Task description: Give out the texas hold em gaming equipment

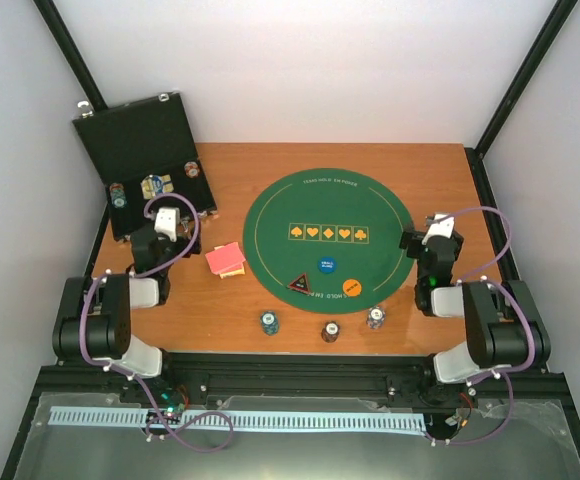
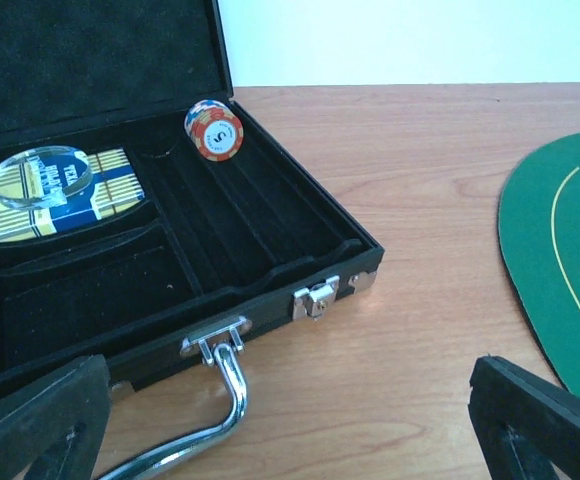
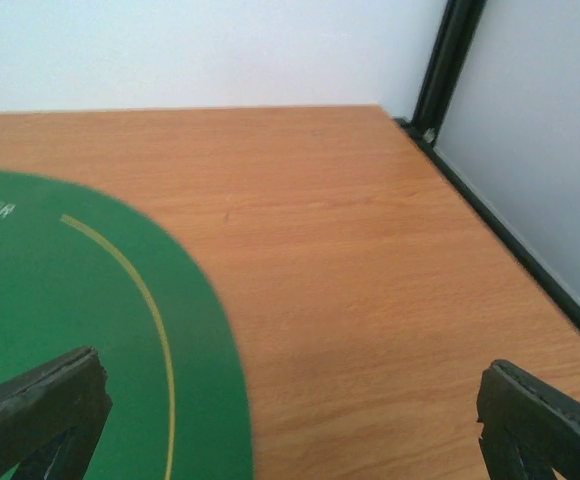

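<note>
Three small stacks of poker chips point(image 1: 269, 322) point(image 1: 330, 331) point(image 1: 375, 318) stand along the near edge of the green mat point(image 1: 270, 235). On the mat lie a blue button point(image 1: 324, 265), an orange button point(image 1: 351, 288) and a black red-edged triangle marker point(image 1: 301, 284). A red pile of cards point(image 1: 224, 257) lies left of the mat. More chips point(image 2: 215, 130) stand in the open black case point(image 2: 270, 270). My left gripper point(image 2: 290, 430) hangs open just in front of the case's handle point(image 2: 225, 385), holding nothing. My right gripper point(image 3: 290, 420) is open and empty over the mat's right edge point(image 3: 210, 330).
Inside the case a clear round disc point(image 2: 40, 178) rests on a blue and yellow card box point(image 2: 65, 205). The case lid point(image 1: 135, 135) stands up at the back left. Black frame posts point(image 3: 448, 60) and the wall border the table's right side.
</note>
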Motion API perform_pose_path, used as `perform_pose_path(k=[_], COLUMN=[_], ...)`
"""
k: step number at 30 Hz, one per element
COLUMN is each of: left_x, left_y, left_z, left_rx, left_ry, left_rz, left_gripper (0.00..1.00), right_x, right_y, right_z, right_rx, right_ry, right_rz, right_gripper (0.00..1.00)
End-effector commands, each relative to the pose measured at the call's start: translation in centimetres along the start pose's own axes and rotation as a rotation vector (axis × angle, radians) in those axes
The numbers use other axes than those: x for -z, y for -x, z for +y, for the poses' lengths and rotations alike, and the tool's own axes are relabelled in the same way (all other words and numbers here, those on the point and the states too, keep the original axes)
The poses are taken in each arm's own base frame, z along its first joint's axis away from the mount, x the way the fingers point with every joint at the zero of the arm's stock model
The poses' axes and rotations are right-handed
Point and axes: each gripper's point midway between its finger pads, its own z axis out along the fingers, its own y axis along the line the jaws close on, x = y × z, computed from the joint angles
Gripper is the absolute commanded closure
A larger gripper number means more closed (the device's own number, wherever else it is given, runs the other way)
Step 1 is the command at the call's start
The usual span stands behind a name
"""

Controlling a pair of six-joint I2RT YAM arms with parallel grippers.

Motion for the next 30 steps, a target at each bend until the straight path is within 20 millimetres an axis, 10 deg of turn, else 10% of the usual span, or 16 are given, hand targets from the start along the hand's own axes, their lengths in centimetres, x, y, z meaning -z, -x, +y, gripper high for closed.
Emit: perform_pose_path(k=[1,10,16,20,30], left_x=[-1.5,4.2,11.1,13.7,17.2], left_y=[4.8,9.1,10.2,8.4,5.9], left_z=[0.9,0.5,-2.5,-3.4,-3.6], left_rx=[0.031,0.1,-0.038,-0.046,-0.129], left_ry=[-0.009,-0.271,-0.339,-0.342,-0.267], left_rz=[0.047,0.361,0.421,0.496,0.522], left_gripper=[0.0,0.0,0.0,0.0,0.0], right_x=[-0.7,2.2,4.2,9.4,23.9], right_y=[3.4,8.9,10.6,8.6,3.4], right_z=[-3.7,-6.3,6.5,14.8,27.0], right_rx=[-0.117,-0.511,-0.377,-0.182,0.143], right_ry=[-0.195,-0.325,0.142,0.315,0.657], right_rz=[0.047,0.221,0.385,0.48,0.625], right_gripper=[0.0,0.0,0.0,0.0,0.0])
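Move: The teal chip stack lies about 33 cm left of the right hand, 18 cm back and 10 cm below. From that hand the black triangle is roughly 27 cm left and 9 back, the brown stack 20 left and 20 back, the white stack 10 left and 17 back. The pink-backed cards lie some 9 cm right of the left hand, 4 back and 11 below; the open case's tray is 5 left and 14 ahead. Up first, some 14 cm and slightly right, the right hand then sweeps fast left over the green mat and back towards the teal stack, ending about 28 cm left of its start, tipping down and turning counter-clockwise some 30 degrees. The left hand rises forward, then draws back from the case, tipping down and turning clockwise towards the cards. Both stay open and empty. ##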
